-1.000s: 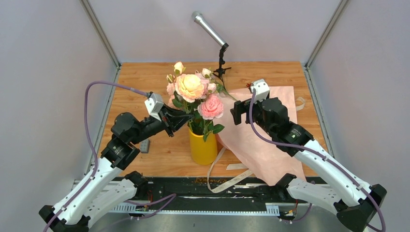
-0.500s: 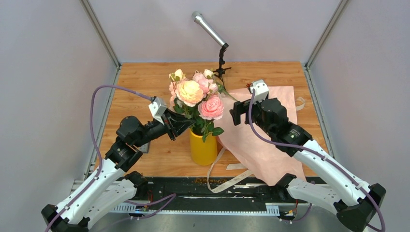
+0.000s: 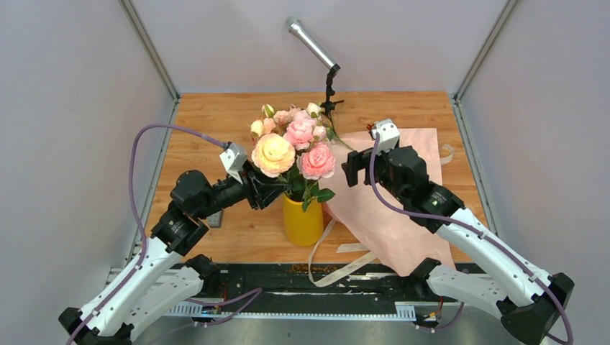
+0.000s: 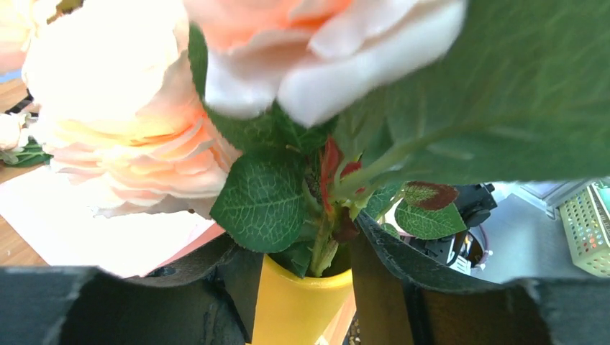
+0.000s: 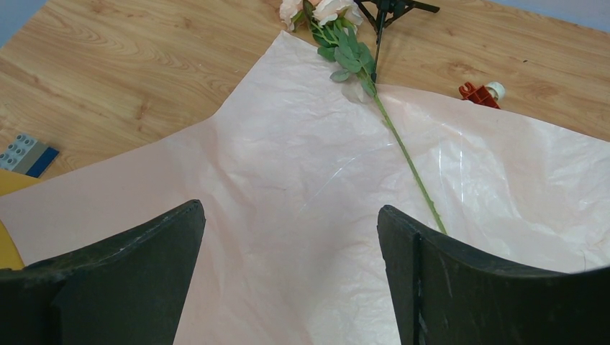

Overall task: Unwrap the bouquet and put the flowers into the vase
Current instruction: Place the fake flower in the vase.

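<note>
The flowers [image 3: 295, 144], pink and peach roses with green leaves, stand in the yellow vase [image 3: 302, 219] at the table's middle. My left gripper [image 3: 277, 188] is at the vase's left, just above its mouth. In the left wrist view its fingers stand apart on either side of the stems [image 4: 324, 248] over the vase [image 4: 295, 309], open. The bouquet's pink wrapping paper [image 3: 388, 208] lies spread flat at the right. My right gripper [image 5: 289, 208] hovers open above the paper [image 5: 288, 144]. One loose stem [image 5: 403, 154] with buds lies on it.
A beige ribbon [image 3: 324, 255] trails off the table's front edge. A microphone [image 3: 311, 42] on a small stand rises at the back. A small grey block [image 3: 216, 217] lies left of the vase. A red piece [image 5: 478, 92] sits beyond the paper.
My left gripper's jaws have parted from the stems. The flowers have sunk lower into the vase and the peach rose now leans toward the left. The right arm has not moved.
</note>
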Tool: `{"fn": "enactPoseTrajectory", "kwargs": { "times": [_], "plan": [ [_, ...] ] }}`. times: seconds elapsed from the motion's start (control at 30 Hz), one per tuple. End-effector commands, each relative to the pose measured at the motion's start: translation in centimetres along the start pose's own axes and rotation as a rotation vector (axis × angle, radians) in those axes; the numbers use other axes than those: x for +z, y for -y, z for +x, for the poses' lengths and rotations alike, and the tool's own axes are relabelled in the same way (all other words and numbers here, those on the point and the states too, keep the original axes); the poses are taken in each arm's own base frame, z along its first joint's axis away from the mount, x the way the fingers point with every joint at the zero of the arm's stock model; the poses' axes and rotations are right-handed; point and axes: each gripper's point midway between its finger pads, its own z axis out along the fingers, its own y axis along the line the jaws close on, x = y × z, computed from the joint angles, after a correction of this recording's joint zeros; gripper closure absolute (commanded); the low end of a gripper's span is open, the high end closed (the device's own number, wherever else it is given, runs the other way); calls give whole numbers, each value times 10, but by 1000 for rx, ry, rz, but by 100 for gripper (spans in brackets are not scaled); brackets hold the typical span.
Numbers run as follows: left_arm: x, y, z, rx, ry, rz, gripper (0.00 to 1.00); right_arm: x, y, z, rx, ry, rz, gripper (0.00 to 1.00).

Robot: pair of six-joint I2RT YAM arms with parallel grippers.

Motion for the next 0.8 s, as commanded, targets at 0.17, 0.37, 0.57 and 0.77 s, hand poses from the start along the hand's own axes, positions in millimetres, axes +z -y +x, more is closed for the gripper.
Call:
{"fn": "enactPoseTrajectory", "kwargs": {
  "times": [0.17, 0.37, 0.57, 0.77],
  "plan": [
    [-18, 13, -26, 46, -9, -10, 33, -4, -2, -9, 30, 49, -13, 9],
    [-36, -1, -29, 77, -18, -136, 13, -12, -1, -17, 32, 58, -14, 9],
    [-52, -2, -30, 113, -79, -183, 4, -19, 2, -27, 24, 80, -7, 9],
    [-71, -27, -23, 183, -182, -337, 2, -20, 3, -24, 25, 71, 2, 9]
  ]
}}
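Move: The yellow vase stands some 8 cm to the left gripper's right and about 2 cm ahead, its middle roughly 20 cm below. The big yellow rose sits close over the gripper, around 10 cm higher, 2 cm ahead and 3 cm to the left; the grey block lies on the table about 20 cm left, 2 cm ahead and 30 cm down. From the right gripper the vase is roughly 17 cm left, 9 cm back and 15 cm lower. Open the half-open left gripper the rest of the way and back it out of the stems, away from the vase: first ease up and slightly back, then draw left, about 5 cm in all and a couple of centimetres higher. As it clears, dip the fingertips and swing them forward, counter-clockwise, each some 10 degrees. ##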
